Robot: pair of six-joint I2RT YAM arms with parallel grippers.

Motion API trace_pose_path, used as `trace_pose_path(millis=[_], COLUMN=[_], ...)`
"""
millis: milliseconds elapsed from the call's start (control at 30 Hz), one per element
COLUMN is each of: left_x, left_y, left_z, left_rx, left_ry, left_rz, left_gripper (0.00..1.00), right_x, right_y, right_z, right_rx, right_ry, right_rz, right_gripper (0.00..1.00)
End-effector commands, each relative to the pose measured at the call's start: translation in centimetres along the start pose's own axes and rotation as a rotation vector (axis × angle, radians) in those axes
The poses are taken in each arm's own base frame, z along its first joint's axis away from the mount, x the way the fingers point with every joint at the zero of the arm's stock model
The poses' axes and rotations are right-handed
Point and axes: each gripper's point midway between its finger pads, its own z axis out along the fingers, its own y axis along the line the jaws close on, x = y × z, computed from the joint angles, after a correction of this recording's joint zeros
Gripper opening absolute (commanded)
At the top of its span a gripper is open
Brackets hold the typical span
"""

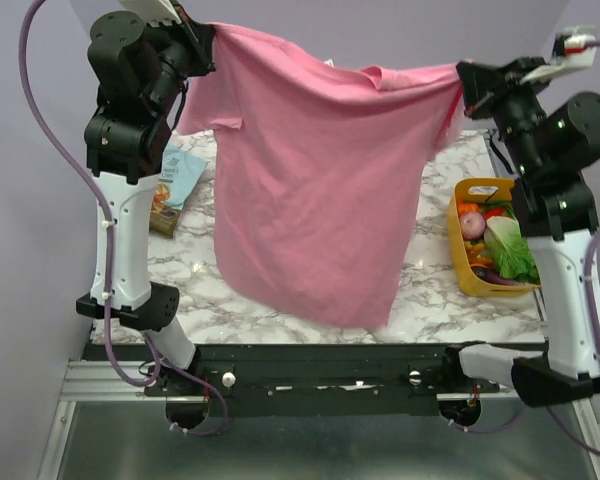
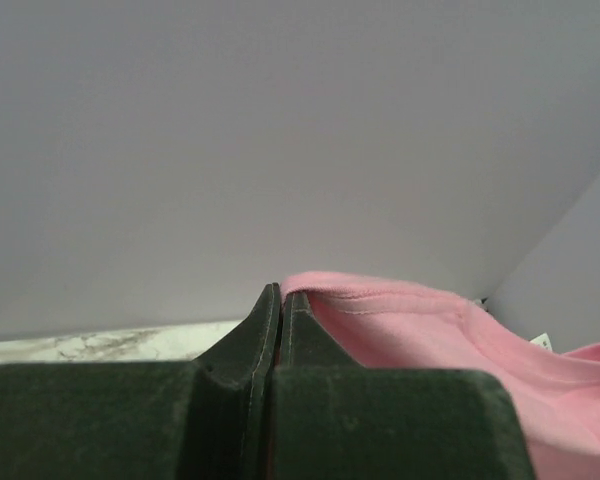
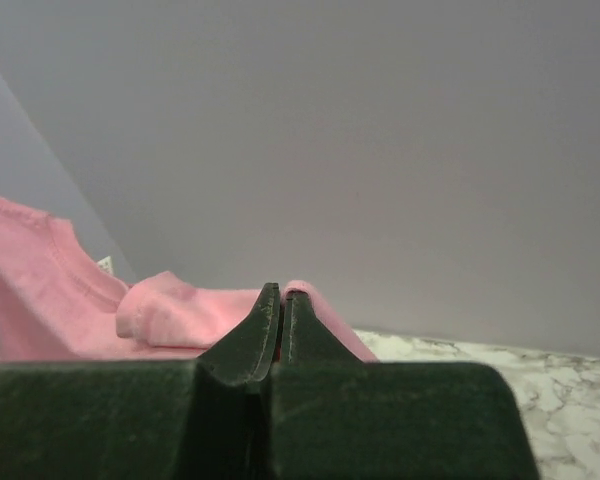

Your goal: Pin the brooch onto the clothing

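The clothing (image 1: 310, 190), a pink T-shirt, hangs spread in the air between both arms, its hem dangling just above the marble table (image 1: 440, 300). My left gripper (image 1: 202, 42) is shut on the shirt's left shoulder, and pink fabric (image 2: 430, 330) folds over its right finger. At the other shoulder my right gripper (image 1: 467, 85) is shut on the cloth, with pink fabric (image 3: 180, 310) bunched beside its closed fingertips. A small white label (image 3: 105, 265) shows at the neckline. The brooch is out of view.
A yellow bin (image 1: 462, 262) of toy vegetables sits on the table at the right, under the right arm. A blue snack packet (image 1: 176, 180) lies at the left, beside the left arm. Grey walls close in behind and at both sides.
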Motion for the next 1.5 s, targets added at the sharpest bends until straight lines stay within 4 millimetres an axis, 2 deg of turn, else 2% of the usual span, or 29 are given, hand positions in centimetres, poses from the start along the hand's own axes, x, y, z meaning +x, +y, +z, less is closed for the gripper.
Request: trace_pose_path(millis=[0, 33, 67, 100, 133, 233, 267, 333, 367, 500, 533, 567, 600, 633, 667, 700, 733, 767, 800, 833, 867, 900, 933, 967, 1000, 1067, 1133, 1267, 1467], left_x=[-3.5, -4.1, -4.4, -4.4, -6.5, -8.1, -8.0, -7.8, -7.5, -4.4, -1.1, 1.3, 1.9, 9.0, 11.4, 11.3, 17.8, 19.5, 20.6, 25.9, 28.3, 30.0, 32.0, 35.9, 36.9, 39.9, 40.3, 41.5, 44.7], left_y=[1.4, 1.8, 2.2, 3.1, 3.7, 5.2, 5.5, 5.8, 5.9, 6.3, 7.4, 7.9, 6.9, 8.8, 9.1, 7.7, 9.1, 9.4, 9.4, 9.9, 9.8, 9.7, 8.8, 9.5, 9.9, 10.7, 11.5, 11.6, 11.9], left_z=[1.6, 2.3, 2.8, 3.8, 3.6, 4.3, 4.6, 4.9, 5.2, 6.7, 7.6, 8.0, 6.5, 7.6, 6.9, 4.6, 3.9, 3.0, 1.6, 0.3, -0.6, -1.7, -2.4, -4.3, -5.2, -7.3, -8.4, -10.0, -11.8], left_rx=[0.081, 0.084, 0.077, 0.071, 0.077, 0.085, 0.084, 0.087, 0.088, 0.100, 0.075, 0.064, 0.083, 0.030, 0.013, 0.018, -0.030, -0.050, -0.062, -0.087, -0.079, -0.084, -0.073, -0.109, -0.136, -0.173, -0.206, -0.216, -0.230], left_ry=[-0.110, -0.147, -0.165, -0.178, -0.246, -0.312, -0.315, -0.321, -0.317, -0.228, -0.133, -0.074, -0.056, 0.060, 0.080, 0.048, 0.123, 0.131, 0.143, 0.237, 0.287, 0.315, 0.348, 0.422, 0.429, 0.485, 0.487, 0.523, 0.601], left_rz=[-0.097, -0.096, -0.117, -0.128, -0.120, -0.142, -0.141, -0.130, -0.125, -0.108, -0.128, -0.146, -0.146, -0.176, -0.180, -0.178, -0.204, -0.208, -0.217, -0.241, -0.263, -0.276, -0.270, -0.267, -0.258, -0.253, -0.236, -0.231, -0.236], left_gripper=[0.00, 0.00, 0.00, 0.00, 0.00, 0.00, 0.00, 0.00, 0.00, 0.00, 0.00, 0.00, 0.00, 0.00, 0.00, 0.00, 0.00, 0.00, 0.00, 0.00, 0.00, 0.00, 0.00, 0.00, 0.00, 0.00, 0.00, 0.00, 0.00], right_x=[-5.7, -6.0, -8.4, -7.1, -7.1, -9.5, -10.5, -9.8, -10.5, -7.4, -3.9, -3.8, -3.0, -1.1, 3.5, 4.1, 6.1, 12.0, 12.8, 14.9, 17.7, 22.7, 24.3, 26.5, 29.6, 31.5, 34.2, 37.0, 39.1], right_y=[-0.9, -1.2, -0.9, -1.9, -2.3, -2.7, -2.9, -3.7, -3.8, -5.3, -6.5, -6.3, -7.3, -8.1, -9.6, -10.0, -10.5, -12.1, -12.2, -12.9, -13.6, -14.3, -14.3, -14.5, -14.8, -15.1, -15.0, -15.0, -15.2], right_z=[4.8, 5.8, 6.2, 8.3, 9.3, 11.0, 11.1, 11.9, 11.9, 12.3, 12.8, 11.8, 11.2, 10.8, 10.4, 8.7, 7.9, 6.4, 4.8, 3.6, 2.3, 0.3, -1.1, -2.5, -4.5, -6.8, -9.1, -12.7, -15.1], right_rx=[0.046, 0.053, 0.052, 0.066, 0.071, 0.074, 0.074, 0.083, 0.078, 0.107, 0.126, 0.126, 0.179, 0.197, 0.225, 0.260, 0.277, 0.310, 0.330, 0.356, 0.383, 0.401, 0.402, 0.419, 0.444, 0.479, 0.489, 0.542, 0.598], right_ry=[-0.180, -0.188, -0.242, -0.221, -0.224, -0.296, -0.336, -0.341, -0.380, -0.311, -0.235, -0.231, -0.218, -0.180, -0.091, -0.081, -0.043, 0.070, 0.074, 0.108, 0.161, 0.258, 0.290, 0.350, 0.418, 0.473, 0.544, 0.652, 0.738], right_rz=[-0.132, -0.147, -0.159, -0.160, -0.160, -0.156, -0.159, -0.153, -0.159, -0.165, -0.166, -0.170, -0.160, -0.156, -0.153, -0.133, -0.115, -0.101, -0.078, -0.060, -0.038, 0.011, 0.026, 0.048, 0.087, 0.103, 0.128, 0.174, 0.207], right_gripper=[0.01, 0.01, 0.01, 0.01, 0.01, 0.01, 0.01, 0.01, 0.01, 0.01, 0.01, 0.01, 0.01, 0.01, 0.01, 0.01, 0.01, 0.01, 0.01, 0.01, 0.01, 0.01, 0.01, 0.01, 0.01, 0.01, 0.01, 0.01, 0.01])
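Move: Hanging from both hands, the clothing is bound for bare table whose middle lies about 15 cm ahead of the left hand, 19 cm to its right and 55 below; from the right hand, 21 ahead, 16 left, 52 down. The chips bag sits some 15 cm ahead and 24 left of the left hand, the small round disc 13 back and 2 right of it. From the right hand, the vegetable basket is 4 ahead, 22 right. Swinging the held clothing out over the table, both hands first carry on forward, the left some 9 cm, the right about 13 while rising; then they sweep down roughly 50 cm and draw back 12 to 14 cm, fingers tipping down 40 to 50 degrees. Both grippers stay shut on the shoulder ends, and the right also drifts a little outward, keeping the top edge stretched. ##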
